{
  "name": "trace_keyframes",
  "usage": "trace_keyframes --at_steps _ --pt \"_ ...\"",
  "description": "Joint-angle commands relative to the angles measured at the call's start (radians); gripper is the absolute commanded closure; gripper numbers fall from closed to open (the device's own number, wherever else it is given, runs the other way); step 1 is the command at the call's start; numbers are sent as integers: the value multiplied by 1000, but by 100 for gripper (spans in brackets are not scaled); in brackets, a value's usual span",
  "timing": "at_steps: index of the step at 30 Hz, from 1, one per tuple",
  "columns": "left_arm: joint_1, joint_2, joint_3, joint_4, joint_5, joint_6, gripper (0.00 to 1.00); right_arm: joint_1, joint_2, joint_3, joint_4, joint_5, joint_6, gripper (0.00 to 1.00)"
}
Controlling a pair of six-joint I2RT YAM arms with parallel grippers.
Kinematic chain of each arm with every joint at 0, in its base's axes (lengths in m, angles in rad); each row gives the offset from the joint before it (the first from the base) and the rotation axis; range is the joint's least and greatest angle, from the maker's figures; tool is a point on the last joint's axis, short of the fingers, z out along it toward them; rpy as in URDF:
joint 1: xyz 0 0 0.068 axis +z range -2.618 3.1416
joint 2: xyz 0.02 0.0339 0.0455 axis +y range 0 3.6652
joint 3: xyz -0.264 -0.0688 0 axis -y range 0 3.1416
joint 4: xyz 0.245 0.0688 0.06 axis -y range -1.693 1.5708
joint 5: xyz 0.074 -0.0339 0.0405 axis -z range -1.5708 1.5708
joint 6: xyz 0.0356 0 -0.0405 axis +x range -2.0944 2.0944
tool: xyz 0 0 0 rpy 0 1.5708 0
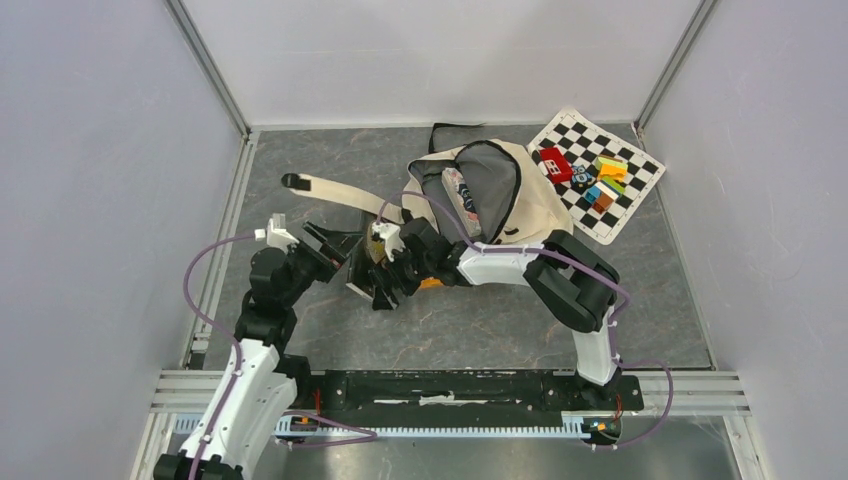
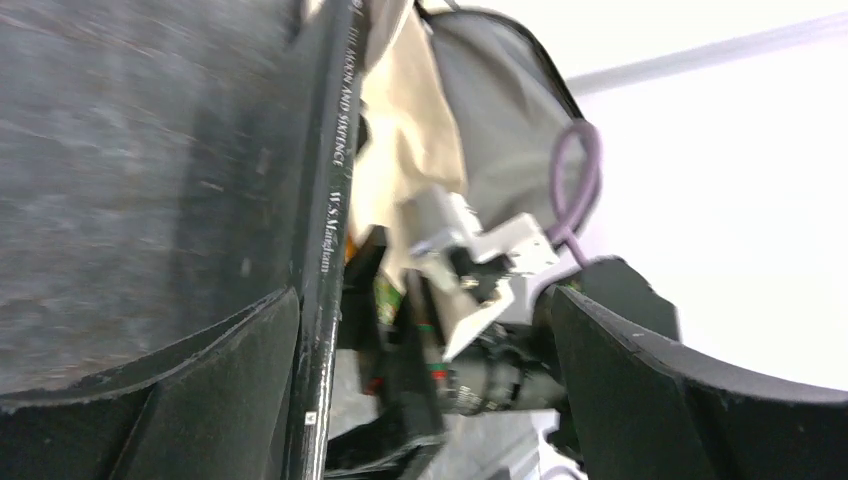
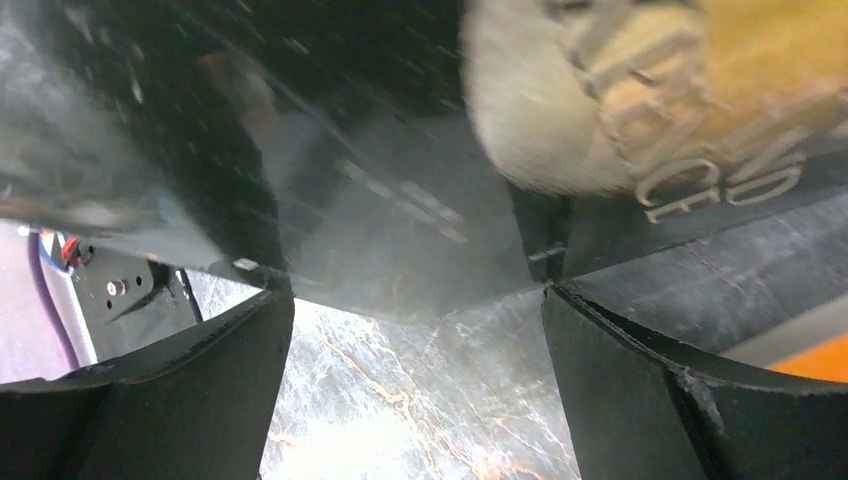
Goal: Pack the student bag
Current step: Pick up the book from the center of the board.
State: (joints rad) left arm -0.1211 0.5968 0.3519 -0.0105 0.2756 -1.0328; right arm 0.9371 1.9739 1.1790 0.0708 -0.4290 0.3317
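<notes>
The student bag [image 1: 535, 205], cream canvas with grey lining, lies open at the back centre-right, and its mouth [image 2: 500, 120] also shows in the left wrist view. A black book [image 1: 362, 278] stands on edge on the table between my two grippers. Its spine [image 2: 330, 200] sits just inside one finger of my left gripper [image 2: 422, 300], which is wide open. My right gripper [image 3: 415, 292] is open too, its fingertips at the lower edge of the book's cover [image 3: 400, 220] with bare marble table between them. Seen from above, the left gripper [image 1: 345, 250] and right gripper [image 1: 385, 280] nearly meet.
A checkered mat [image 1: 640, 190] with several small coloured toys lies at the back right. A cream strap [image 1: 330, 190] stretches left from the bag. Something patterned [image 1: 462, 195] sits inside the bag. An orange item [image 1: 430, 283] lies under the right arm. Walls enclose the table.
</notes>
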Motion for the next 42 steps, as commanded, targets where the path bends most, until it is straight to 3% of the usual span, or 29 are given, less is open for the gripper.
trace_keyframes --at_steps 1,10,15,25,29,35,39,42 --pt "-20 4 47 127 213 -73 0 40 -6 -10 104 -42 -137 2" --pt "-19 34 10 111 241 -66 0 40 -56 -66 152 83 -161 2" --pt "-20 57 28 -21 206 42 0 41 -109 -155 224 136 -135 2" --pt "-27 181 74 -103 195 199 2 40 -118 -191 253 151 -130 2" --pt "-31 222 113 -170 171 283 28 40 -127 -201 265 151 -121 2" --pt "-34 233 175 -282 95 376 58 40 -139 -214 275 153 -111 2" --pt "-34 225 201 -322 91 359 87 40 -159 -222 268 150 -97 2" --pt "-34 182 248 -397 43 339 98 41 -196 -230 251 151 -90 2"
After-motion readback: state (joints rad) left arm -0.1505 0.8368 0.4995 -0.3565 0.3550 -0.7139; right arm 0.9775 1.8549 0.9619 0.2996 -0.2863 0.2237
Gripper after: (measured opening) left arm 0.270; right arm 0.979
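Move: The black book stands tilted under my left hand, its spine raised on the left side. Its middle is about 5 cm to my right, level front to back, and some 11 cm below. The bag strap crosses about 10 cm ahead; the orange book lies roughly 19 cm right and 2 cm back, and the open bag's middle some 30 cm right and 11 cm ahead. From my right hand the black book's middle is about 6 cm forward, 2 cm left and slightly above. I swing my open left hand about 3 cm right and slightly up, turning it some 10 degrees clockwise, then sink it about 9 cm astride the raised spine. As I go down I tip the fingers further downward, drift a little back and left, and close them to pinch the spine near its near end. My right hand stays low and open beside the front cover, easing barely 2 cm right and rolling about 15 degrees. ##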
